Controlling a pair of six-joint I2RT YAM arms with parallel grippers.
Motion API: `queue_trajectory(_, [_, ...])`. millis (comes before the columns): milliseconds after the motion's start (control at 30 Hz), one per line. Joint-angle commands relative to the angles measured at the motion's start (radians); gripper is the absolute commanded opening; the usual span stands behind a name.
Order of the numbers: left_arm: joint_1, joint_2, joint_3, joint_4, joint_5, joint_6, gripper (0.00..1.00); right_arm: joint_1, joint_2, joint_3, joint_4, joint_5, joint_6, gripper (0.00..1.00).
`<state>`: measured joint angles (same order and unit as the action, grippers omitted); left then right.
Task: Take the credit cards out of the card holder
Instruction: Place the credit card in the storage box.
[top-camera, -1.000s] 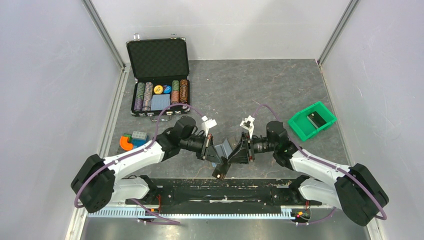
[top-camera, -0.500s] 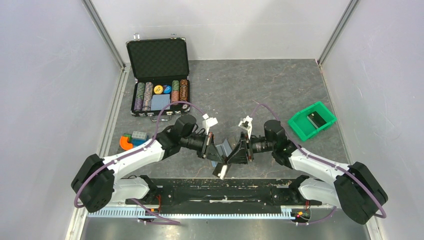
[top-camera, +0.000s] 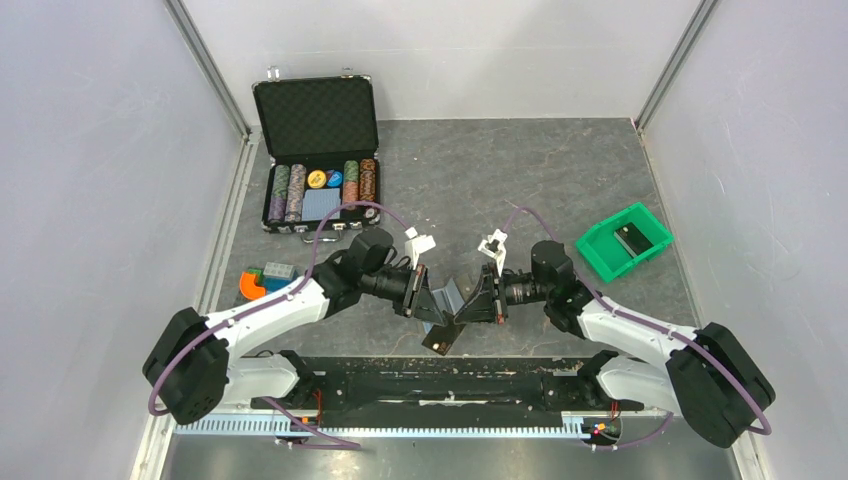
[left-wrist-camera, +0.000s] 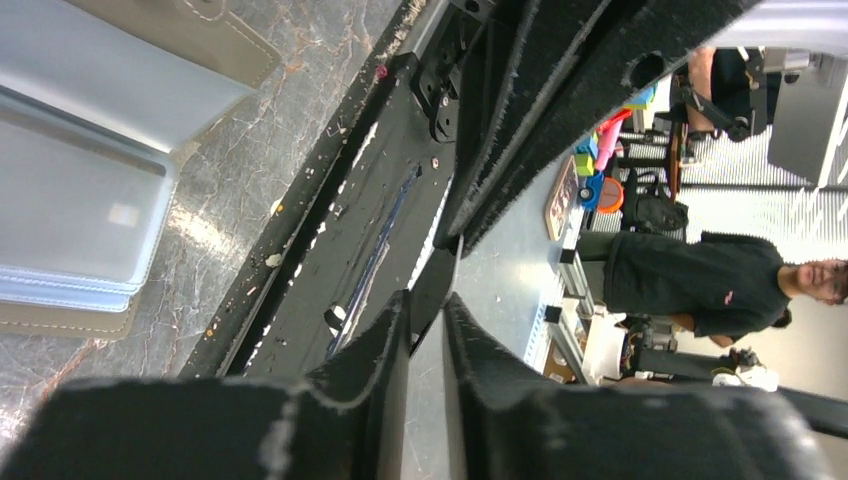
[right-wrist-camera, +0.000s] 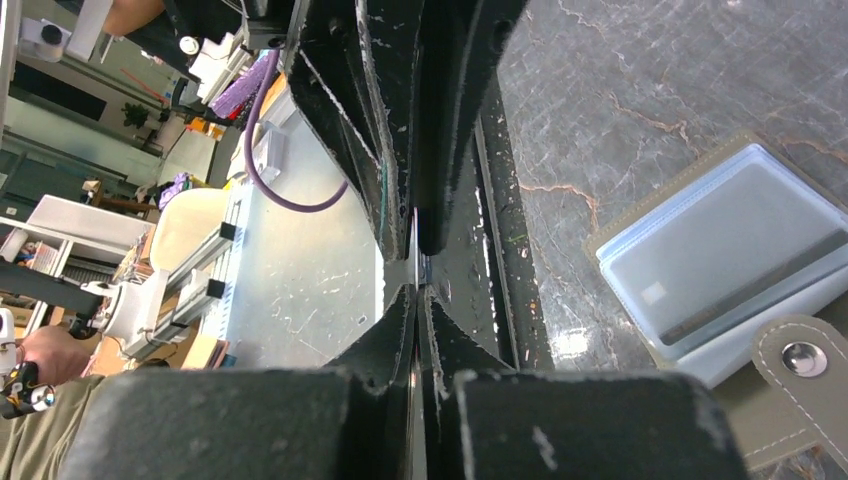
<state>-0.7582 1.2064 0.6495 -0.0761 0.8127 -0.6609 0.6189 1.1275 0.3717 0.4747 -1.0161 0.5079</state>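
The card holder (top-camera: 455, 292) lies spread on the table under both grippers; its pale-blue panels and tan border show in the left wrist view (left-wrist-camera: 100, 180) and the right wrist view (right-wrist-camera: 720, 250). One credit card (top-camera: 440, 338) hangs tilted above the table's near edge, between the two grippers. My right gripper (right-wrist-camera: 418, 290) is shut on its thin edge (right-wrist-camera: 414, 255). My left gripper (left-wrist-camera: 425, 300) faces it with the jaws slightly apart, and the card's edge (left-wrist-camera: 432, 290) stands in the gap. In the top view the left gripper (top-camera: 438, 305) and the right gripper (top-camera: 470, 303) nearly touch.
An open black chip case (top-camera: 318, 160) stands at the back left. A green bin (top-camera: 600, 255) with a black item sits at the right. Colourful toy pieces (top-camera: 262, 280) lie left of the left arm. The black base rail (top-camera: 440, 385) runs along the near edge.
The right gripper's jaws have closed onto the card. The left gripper's jaws have eased apart from it. The card has shifted a little and now looks darker from above.
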Motion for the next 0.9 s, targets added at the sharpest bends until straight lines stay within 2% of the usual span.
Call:
queue_trajectory(0, [-0.003,0.004,0.072,-0.075,-0.067,0.072,0.31,0.0,-0.015,-0.002,0.157,0.014,0.056,0.0])
queue_trajectory(67, [-0.003,-0.001,0.093,-0.126,-0.104,0.108,0.42,-0.015,-0.025,-0.002,0.154,0.03,0.065,0.0])
queue_trajectory(233, [-0.003,-0.058,0.139,-0.237,-0.243,0.151,0.88,-0.13,-0.062,0.011,0.042,0.084,0.043,0.0])
queue_trajectory(300, [-0.003,-0.092,0.163,-0.287,-0.316,0.172,0.99,-0.174,-0.081,0.042,-0.058,0.124,-0.004,0.0])
queue_trajectory(533, [-0.003,-0.208,0.24,-0.465,-0.576,0.237,1.0,-0.352,-0.148,0.144,-0.297,0.333,-0.049,0.0])
queue_trajectory(733, [-0.003,-0.316,0.221,-0.522,-0.761,0.243,1.0,-0.572,-0.218,0.227,-0.528,0.683,-0.098,0.0])
queue_trajectory(867, [-0.003,-0.38,0.217,-0.581,-0.861,0.243,1.0,-0.735,-0.287,0.243,-0.564,0.875,-0.09,0.0])
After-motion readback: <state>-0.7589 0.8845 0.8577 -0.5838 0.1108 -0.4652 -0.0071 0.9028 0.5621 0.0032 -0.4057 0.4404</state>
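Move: From the right hand, shut on the black credit card, the green storage box lies about 32 cm to the right, 16 cm ahead and some 12 cm lower; another black card already lies in it. The open card holder is about 3 cm ahead, 2 cm left and 14 cm below. From the left hand, fingers just parting, the same box is about 35 cm right and 15 cm ahead. Left hand releases the card, retreating left-forward; right swings it about 27 cm right-forward towards the storage box, turning clockwise. ##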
